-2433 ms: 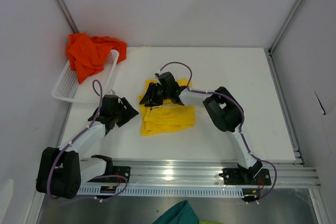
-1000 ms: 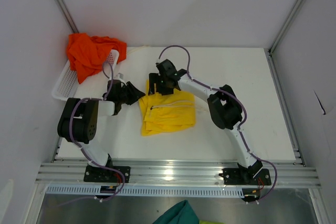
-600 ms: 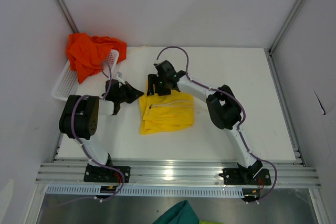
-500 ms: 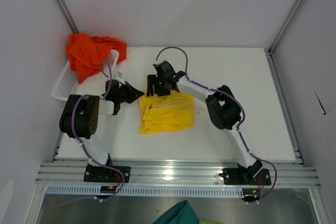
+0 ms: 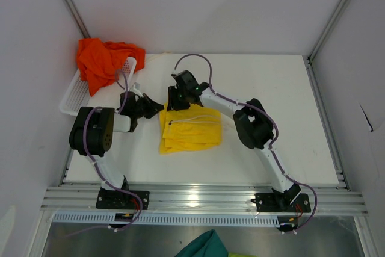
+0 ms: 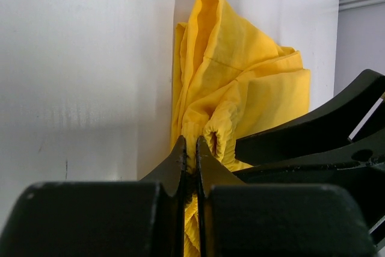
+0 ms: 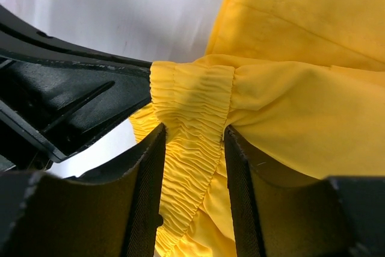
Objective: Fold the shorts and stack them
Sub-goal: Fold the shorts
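Note:
The yellow shorts (image 5: 191,132) lie folded on the white table, white drawstring on top. My left gripper (image 5: 157,108) comes in from the left at their far left corner. In the left wrist view it (image 6: 189,148) is shut on a thin edge of the yellow shorts (image 6: 234,82). My right gripper (image 5: 174,102) is at the same far corner, just right of the left one. In the right wrist view it (image 7: 192,142) stands part open, with the gathered waistband (image 7: 189,106) between its fingers (image 7: 150,167). The orange-red shorts (image 5: 102,61) are heaped in the basket.
A white mesh basket (image 5: 77,97) sits at the far left of the table against the wall. A teal-green cloth (image 5: 201,246) lies below the rail at the near edge. The two grippers are almost touching each other.
The left gripper has shut on the edge of the yellow shorts. The right gripper's jaws are still part open and it has shifted slightly up and left.

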Controlling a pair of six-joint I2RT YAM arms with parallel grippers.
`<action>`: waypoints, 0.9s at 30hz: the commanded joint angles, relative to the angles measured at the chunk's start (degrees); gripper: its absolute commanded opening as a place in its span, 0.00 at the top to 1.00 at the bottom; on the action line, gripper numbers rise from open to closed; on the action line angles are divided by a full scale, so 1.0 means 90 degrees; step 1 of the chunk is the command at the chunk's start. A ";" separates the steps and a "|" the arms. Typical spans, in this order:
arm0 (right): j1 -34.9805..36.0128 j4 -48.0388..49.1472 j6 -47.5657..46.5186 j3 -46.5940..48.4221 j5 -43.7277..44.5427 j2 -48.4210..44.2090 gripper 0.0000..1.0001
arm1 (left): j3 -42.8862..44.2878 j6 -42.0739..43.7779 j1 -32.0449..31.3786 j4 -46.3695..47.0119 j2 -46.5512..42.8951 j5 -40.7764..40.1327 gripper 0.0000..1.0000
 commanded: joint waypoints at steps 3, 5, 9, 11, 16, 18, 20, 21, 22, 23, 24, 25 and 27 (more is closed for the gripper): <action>0.0346 0.0354 -0.0190 0.0011 -0.0418 -0.0146 0.55 | 0.0178 -0.0072 -0.0003 0.0515 0.0094 0.0349 1.00; 0.0347 0.0353 -0.0141 -0.0076 -0.0369 -0.0156 0.53 | 0.0178 -0.0081 -0.0003 0.0525 0.0104 0.0369 1.00; 0.0376 0.0646 -0.0112 -0.0291 -0.0662 -0.0205 0.55 | 0.0178 -0.0081 -0.0003 0.0554 0.0114 0.0398 1.00; 0.0444 0.0627 -0.0151 -0.0291 -0.0584 -0.0195 0.53 | 0.0217 -0.0081 -0.0003 0.0554 0.0123 0.0418 0.99; 0.0444 0.0607 -0.0112 -0.0350 -0.0506 -0.0195 0.47 | 0.0178 -0.0081 -0.0003 0.0564 0.0133 0.0467 0.89; 0.0396 0.0637 -0.0092 -0.0341 -0.0613 -0.0273 0.43 | 0.0178 -0.0081 -0.0003 0.0584 0.0124 0.0486 0.85; 0.0357 0.0598 -0.0092 -0.0321 -0.0633 -0.0477 0.35 | 0.0178 -0.0072 -0.0003 0.0584 0.0123 0.0515 0.76; 0.0347 0.0549 -0.0121 -0.0311 -0.0643 -0.0575 0.31 | 0.0168 -0.0072 -0.0003 0.0603 0.0123 0.0535 0.72; 0.0327 0.0501 -0.0170 -0.0321 -0.0623 -0.0702 0.26 | 0.0168 -0.0081 -0.0003 0.0613 0.0114 0.0545 0.63; 0.0298 0.0442 -0.0209 -0.0311 -0.0575 -0.0828 0.16 | 0.0158 -0.0081 -0.0003 0.0613 0.0104 0.0564 0.56; 0.0240 0.0335 -0.0248 -0.0340 -0.0536 -0.1120 0.08 | 0.0149 -0.0081 -0.0003 0.0623 0.0094 0.0584 0.50; 0.0201 0.0266 -0.0335 -0.0398 -0.0468 -0.1277 0.04 | 0.0158 -0.0072 -0.0003 0.0536 0.0085 0.0584 0.42; -0.0003 0.0130 -0.0385 -0.0535 -0.0409 -0.1774 0.01 | 0.0197 -0.0072 -0.0003 0.0457 0.0075 0.0604 0.33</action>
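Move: The left fingers are already shut on the left end of the yellow shorts' gathered waistband; the basket's middle lies about 25 cm left of that hand and 8 cm ahead, at about its height. The part-open right fingers straddle the band, with that end some 2 cm to their left, 1 cm below and level ahead. From the right hand, the drawstring lies about 6 cm back, 9 cm right and 2 cm lower. Right hand eases back about 3 cm, at first also left, then both hands open and lift off the waistband. ##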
